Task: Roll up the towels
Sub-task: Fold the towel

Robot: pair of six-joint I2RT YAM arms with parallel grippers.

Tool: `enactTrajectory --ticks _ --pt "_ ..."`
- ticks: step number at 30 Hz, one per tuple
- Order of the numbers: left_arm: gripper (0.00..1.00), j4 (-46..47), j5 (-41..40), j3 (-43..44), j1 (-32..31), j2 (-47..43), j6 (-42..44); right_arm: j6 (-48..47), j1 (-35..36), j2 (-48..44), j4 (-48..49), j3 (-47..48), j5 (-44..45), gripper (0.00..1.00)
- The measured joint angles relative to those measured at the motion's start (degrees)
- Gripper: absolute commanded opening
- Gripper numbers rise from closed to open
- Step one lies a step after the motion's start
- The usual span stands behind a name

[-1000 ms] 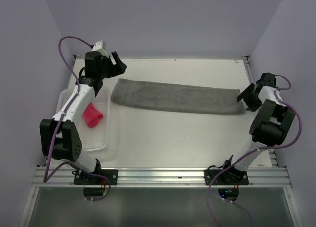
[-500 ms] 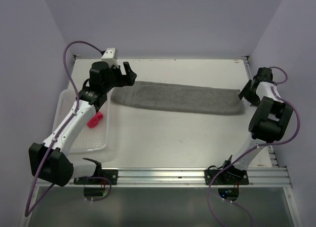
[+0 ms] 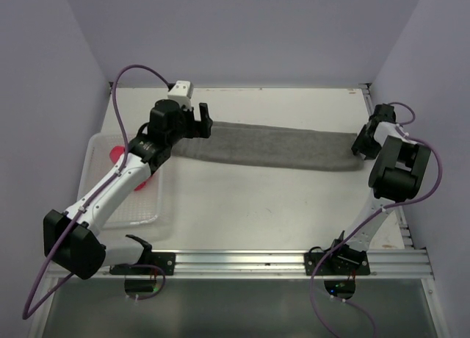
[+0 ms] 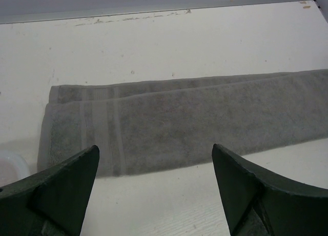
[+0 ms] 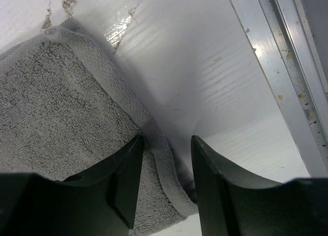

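Observation:
The grey towel [image 3: 272, 147] lies flat as a long folded strip across the far half of the table. My left gripper [image 3: 200, 117] hovers just short of its left end, fingers wide open and empty; in the left wrist view the towel [image 4: 195, 128] lies ahead of the gripper [image 4: 155, 149]. My right gripper [image 3: 362, 143] is down at the towel's right end. In the right wrist view the jaws [image 5: 165, 141] stand partly apart around the towel's [image 5: 61, 107] raised hem, one finger [image 5: 128, 169] against the cloth. The pink towel [image 3: 116, 153] sits in the basket, mostly hidden by my left arm.
The white basket [image 3: 147, 207] stands at the table's left side under my left arm; its rim [image 4: 10, 164] shows in the left wrist view. An aluminium rail [image 5: 287, 82] runs along the table's right edge close to my right gripper. Walls enclose three sides.
My left arm swung right from over the basket to the grey towel's left end and its jaws widened. My right gripper moved onto the towel's right end and its jaws narrowed.

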Motion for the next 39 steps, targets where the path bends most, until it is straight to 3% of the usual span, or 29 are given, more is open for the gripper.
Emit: enactTrajectory --ticks 20,27,39 --pt "0.96 -0.4 -2.3 0.0 -0.7 0.0 1.1 -1.7 0.0 3.5 -3.3 4.9 -4.7 0.21" --pt "0.96 -0.4 -3.0 0.0 -0.7 0.0 1.4 -1.7 0.0 3.5 -3.7 5.0 -5.1 0.00" --pt "0.96 -0.4 -3.3 0.0 -0.7 -0.6 1.4 -0.5 0.6 0.0 -8.7 3.4 -5.2 0.00"
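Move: Straddled by the right hand's half-open fingers, the towel's right edge lies about 1 cm to the left of the hand point, 1 cm ahead and 1 cm below. From that hand the towel's far right corner is some 9 cm ahead and 1 cm left, its near right corner roughly 5 cm back and 1 cm right. The metal rail runs level with the hand, about 9 cm to its right. From the left hand the towel's right edge lies some 58 cm to the right, 3 cm ahead and 24 cm below. Closing on the towel's right edge, the right hand eases about 1.5 cm forward and left, barely lower, until its fingers shut and pinch the hem. It then holds briefly before pulling the gripped edge some 2.5 cm back towards the base and a little over 1 cm left, starting to rise only at the very end. ##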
